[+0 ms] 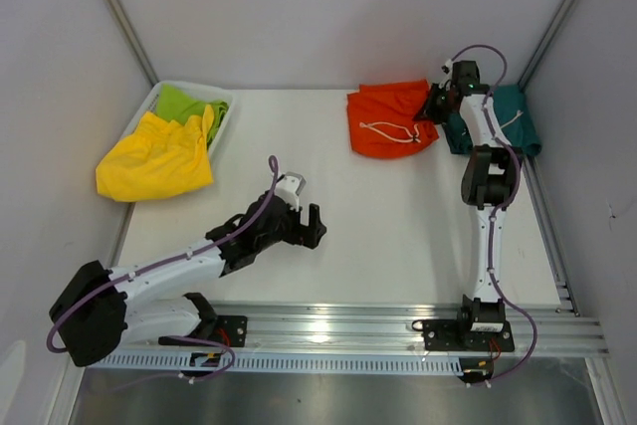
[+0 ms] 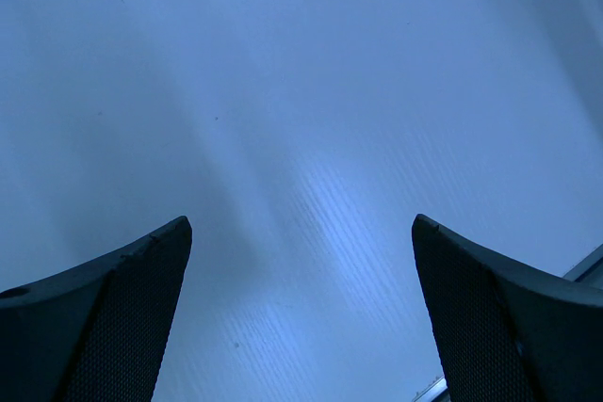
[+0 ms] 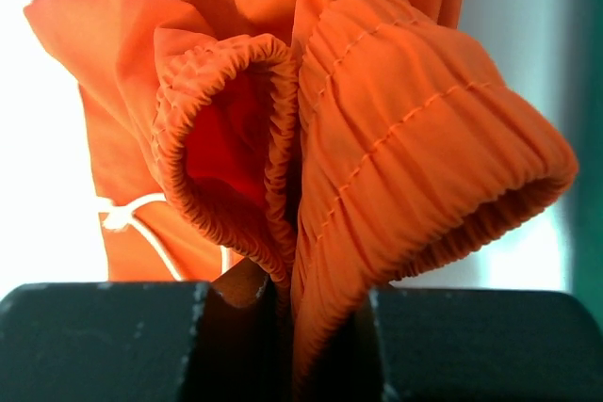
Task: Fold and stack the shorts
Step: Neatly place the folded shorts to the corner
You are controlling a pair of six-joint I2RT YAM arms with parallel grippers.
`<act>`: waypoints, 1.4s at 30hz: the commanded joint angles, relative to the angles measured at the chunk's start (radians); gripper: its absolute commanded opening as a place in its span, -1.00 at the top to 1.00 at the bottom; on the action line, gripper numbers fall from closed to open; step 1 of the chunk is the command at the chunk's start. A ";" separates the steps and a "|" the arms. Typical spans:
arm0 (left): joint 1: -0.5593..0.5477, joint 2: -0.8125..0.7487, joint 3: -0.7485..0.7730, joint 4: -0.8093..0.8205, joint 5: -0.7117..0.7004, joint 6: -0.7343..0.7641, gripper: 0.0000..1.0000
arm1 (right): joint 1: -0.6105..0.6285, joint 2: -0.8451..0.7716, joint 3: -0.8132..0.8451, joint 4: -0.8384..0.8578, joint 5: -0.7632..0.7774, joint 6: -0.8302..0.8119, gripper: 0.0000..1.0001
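Observation:
The orange shorts (image 1: 390, 119) lie folded at the back of the table, white drawstring on top. My right gripper (image 1: 436, 106) is shut on their right edge; in the right wrist view the gathered waistband (image 3: 377, 167) runs down between the fingers (image 3: 240, 327). A teal pair of shorts (image 1: 510, 118) lies folded just right of the gripper, partly hidden by the arm. My left gripper (image 1: 317, 223) hovers low over bare table near the front middle, open with nothing between its fingertips (image 2: 141, 280).
A white bin (image 1: 221, 118) at the back left holds lime-green shorts (image 1: 189, 105), and yellow shorts (image 1: 156, 158) spill from it onto the table. Grey walls close in on both sides. A metal rail (image 1: 328, 325) runs along the front edge.

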 commanded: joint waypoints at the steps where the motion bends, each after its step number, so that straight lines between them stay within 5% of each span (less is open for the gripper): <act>1: -0.004 0.021 0.048 0.021 0.026 0.022 -0.98 | -0.075 -0.038 0.064 0.050 -0.044 0.049 1.00; 20: -0.001 0.133 0.147 0.008 0.056 0.037 -0.99 | -0.272 0.003 0.203 0.309 -0.222 0.322 1.00; 42: -0.001 0.205 0.227 -0.054 0.085 0.048 -0.99 | -0.445 -0.086 0.133 0.084 -0.159 0.444 1.00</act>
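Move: The folded teal shorts in the corner, where the red shorts are going, lie about 15 cm to the right of the right gripper, level with it and some 8 cm below. The red shorts it already pinches spread to its left, their middle about 9 cm off and 3 cm lower. The table's far right corner is roughly 12 cm ahead and 20 cm right. From the left gripper the teal shorts lie about 37 cm ahead and 45 cm right. Keep the right gripper shut on the elastic edge of the red shorts and carry them right, about 20 cm in all, across the teal shorts. Lift some 10 cm and push slightly forward on the way, then ease back and sink a little at the end, turning the wrist clockwise some 25 degrees. Let the open left gripper drift a few centimetres right over bare table. ##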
